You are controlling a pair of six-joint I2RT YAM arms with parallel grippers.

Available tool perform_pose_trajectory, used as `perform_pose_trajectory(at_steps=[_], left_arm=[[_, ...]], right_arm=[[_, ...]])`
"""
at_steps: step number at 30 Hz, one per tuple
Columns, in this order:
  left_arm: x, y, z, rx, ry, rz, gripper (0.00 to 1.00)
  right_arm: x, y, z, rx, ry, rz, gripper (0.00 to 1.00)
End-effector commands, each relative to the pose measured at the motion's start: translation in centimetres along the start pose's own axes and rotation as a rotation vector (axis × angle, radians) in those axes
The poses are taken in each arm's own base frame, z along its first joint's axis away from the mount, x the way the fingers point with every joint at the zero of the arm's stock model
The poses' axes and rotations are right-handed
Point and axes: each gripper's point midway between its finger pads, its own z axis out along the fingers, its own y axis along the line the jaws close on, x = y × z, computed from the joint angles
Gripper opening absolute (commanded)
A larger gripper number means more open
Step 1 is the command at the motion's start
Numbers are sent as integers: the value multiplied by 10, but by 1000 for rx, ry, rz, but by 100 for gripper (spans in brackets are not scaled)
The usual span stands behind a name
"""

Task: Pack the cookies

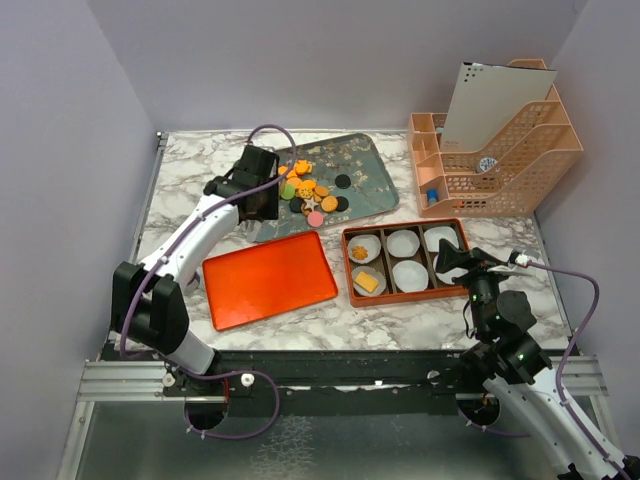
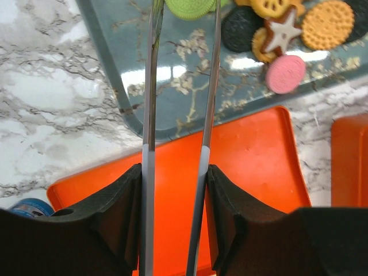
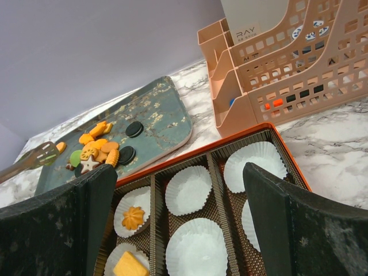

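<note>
The cookies (image 1: 310,195) lie in a heap on a blue-grey flowered tray (image 1: 365,170): orange rounds, black, green, pink and a star (image 2: 286,30). My left gripper (image 1: 262,195) hovers over the tray's left part, shut on metal tongs (image 2: 150,115). The tong arms reach to a green cookie (image 2: 190,7) at the frame's edge, where their tips are cut off. An orange box (image 1: 405,300) holds white paper cups. One cup has an orange flower cookie (image 3: 133,217), another a yellow square (image 3: 130,265). My right gripper (image 3: 178,169) hangs open above the box's right side, empty.
A flat orange lid (image 1: 268,278) lies left of the box, below the tray. A peach mesh file organiser (image 1: 500,150) with a white sheet stands at the back right. Grey walls close in on the left, back and right of the marble table (image 1: 180,170).
</note>
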Motion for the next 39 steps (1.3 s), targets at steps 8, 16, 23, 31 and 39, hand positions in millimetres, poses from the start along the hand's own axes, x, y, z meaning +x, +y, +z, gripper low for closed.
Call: perform_pose_trajectory(at_steps=[8, 16, 23, 31, 39], left_arm=[[22, -93, -64, 235, -70, 151, 25], [45, -165, -93, 357, -85, 273, 25], [63, -210, -103, 399, -91, 357, 25], [86, -251, -96, 409, -93, 444, 25], [99, -274, -80, 379, -91, 509, 28]], right_arm=[[0, -2, 0, 11, -3, 1, 100], [0, -3, 0, 14, -3, -1, 100], [0, -4, 0, 17, -4, -1, 100], [1, -4, 0, 20, -3, -2, 100], [0, -5, 0, 22, -5, -2, 100]])
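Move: The green cookie is already in the tongs the left hand grips; the empty back-middle cup lies about 32 cm right, 6 cm back and 14 cm below that hand. In the same box, the flower-cookie cup is some 9 cm left and 1 cm back of that cup; the yellow-cookie cup is about 9 cm left and 11 cm back of it. From the right hand, the back-middle cup lies roughly 6 cm left, 7 cm ahead, 20 cm below. The green cookie, still pinched at the tong tips, is swept away from the dark tray towards the back-middle cup: the left hand carries the tongs about 25 cm right and 15 cm back, turning some 35 degrees clockwise. It rises about 4 cm on the way, then sinks by as much over the box, its grip on the tongs unchanged. ##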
